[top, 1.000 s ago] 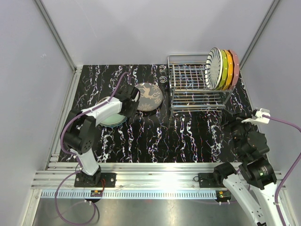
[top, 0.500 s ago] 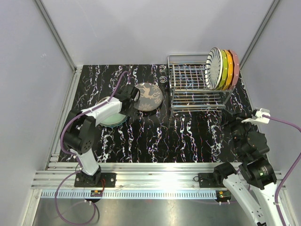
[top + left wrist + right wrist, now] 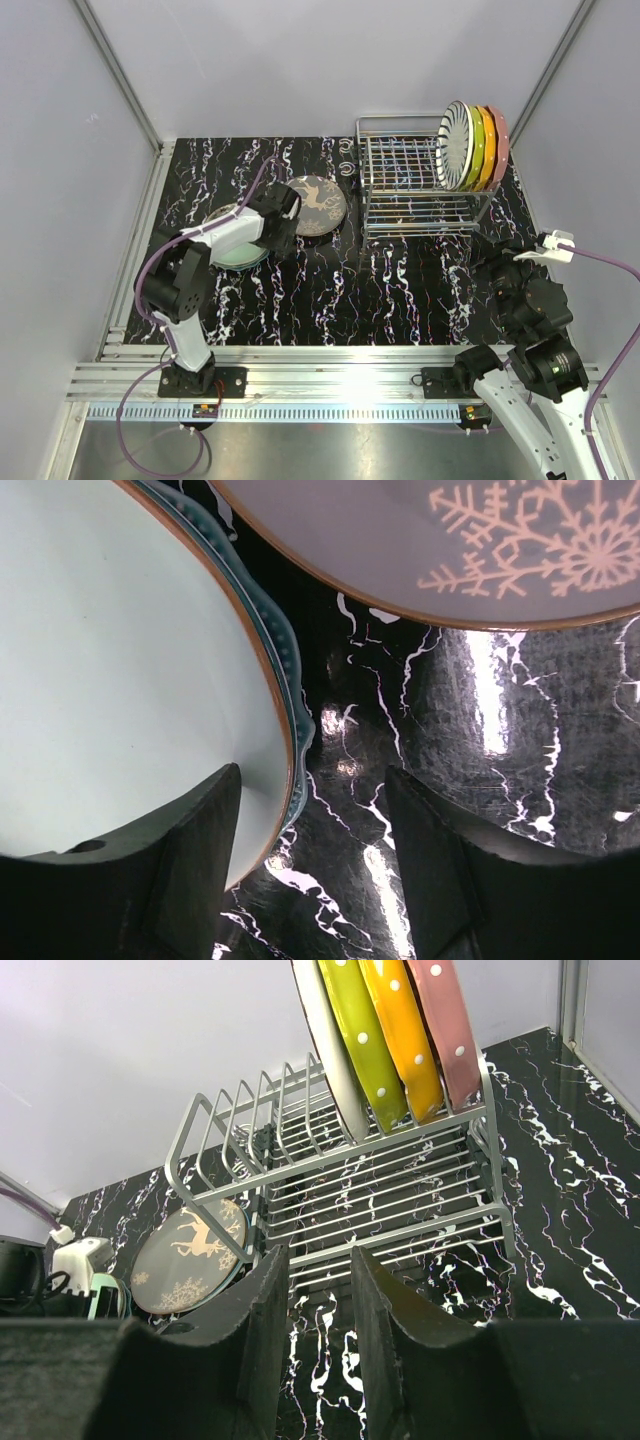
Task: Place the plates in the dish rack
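Note:
The chrome dish rack (image 3: 400,170) (image 3: 400,1232) stands at the back right. At its right end it holds, on edge, a black-striped white plate (image 3: 455,140), a yellow-green one (image 3: 473,150), an orange one (image 3: 485,145) and a pink one (image 3: 498,145). A dark plate with a pale deer motif (image 3: 318,203) (image 3: 400,540) lies flat left of the rack. A pale plate (image 3: 120,660) rests on a teal beaded plate (image 3: 285,670) (image 3: 240,252). My left gripper (image 3: 283,238) (image 3: 312,850) is open, low between these plates, the teal rim just inside its left finger. My right gripper (image 3: 492,262) (image 3: 320,1330) is open and empty, facing the rack.
Grey walls and aluminium rails enclose the black marbled table (image 3: 400,290). The left slots of the rack hold nothing. Purple cables trail from both arms. Bare table lies between the rack and my right gripper.
My left arm has shifted slightly beside the teal plate, its gripper edging to the right. The right arm and all plates are as before.

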Action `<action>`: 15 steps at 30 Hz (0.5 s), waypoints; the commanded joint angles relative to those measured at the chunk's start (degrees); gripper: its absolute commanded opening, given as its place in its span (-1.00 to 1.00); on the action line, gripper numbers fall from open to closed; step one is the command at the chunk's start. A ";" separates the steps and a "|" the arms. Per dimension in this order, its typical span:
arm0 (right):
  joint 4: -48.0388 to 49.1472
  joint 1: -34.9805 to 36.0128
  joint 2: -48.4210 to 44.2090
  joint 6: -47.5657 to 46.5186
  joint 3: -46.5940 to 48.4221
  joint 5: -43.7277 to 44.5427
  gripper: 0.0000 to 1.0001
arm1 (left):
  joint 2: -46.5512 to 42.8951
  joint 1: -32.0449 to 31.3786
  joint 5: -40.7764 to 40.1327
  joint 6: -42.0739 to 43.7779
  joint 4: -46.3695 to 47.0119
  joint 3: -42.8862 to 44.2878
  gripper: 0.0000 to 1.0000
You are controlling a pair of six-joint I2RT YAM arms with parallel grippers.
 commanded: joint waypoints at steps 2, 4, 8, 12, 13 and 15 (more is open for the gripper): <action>1.35 -0.23 -0.22 0.59 0.31 -0.48 -0.24 | 1.39 -0.58 2.27 0.71 0.06 1.76 0.07; 1.44 -0.23 -0.22 0.59 0.31 -0.40 -0.24 | 1.48 -0.93 2.54 0.62 -0.21 1.94 -0.21; 1.44 -0.14 -0.31 0.42 0.40 -0.22 -0.24 | 0.43 -2.33 1.66 0.89 -0.12 1.41 -0.48; 1.44 -0.23 -0.57 0.51 0.31 -0.22 -0.23 | -0.19 -3.13 1.40 0.80 -0.12 1.06 -0.62; 1.35 -0.23 -0.58 0.51 0.31 -0.22 -0.24 | -0.19 -3.30 1.22 0.71 -0.21 1.06 -0.67; 1.44 -0.23 -0.49 0.51 0.31 -0.22 -0.24 | -0.54 -3.56 1.22 0.62 -0.30 1.15 -0.73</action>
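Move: The pale flower plate tops the left stack, its middle about 9 cm left of the left hand and 2 cm ahead, around 1 cm lower; its right rim already stands between the open fingers. The teal plate lies directly beneath it, some 3 cm below the hand. The reindeer plate is roughly 11 cm ahead, 7 cm right and 2 cm lower. From the right hand, the flower plate lies some 15 cm ahead, 51 cm left and 28 cm down. The flower plate's right rim is pinched as the left fingers close from over half open to about a fifth, the left finger on the plate's inner side and the right finger outside the rim. The hand otherwise stays low almost in place, easing right by about half a centimetre overall, its wrist turning barely 5 degrees. ##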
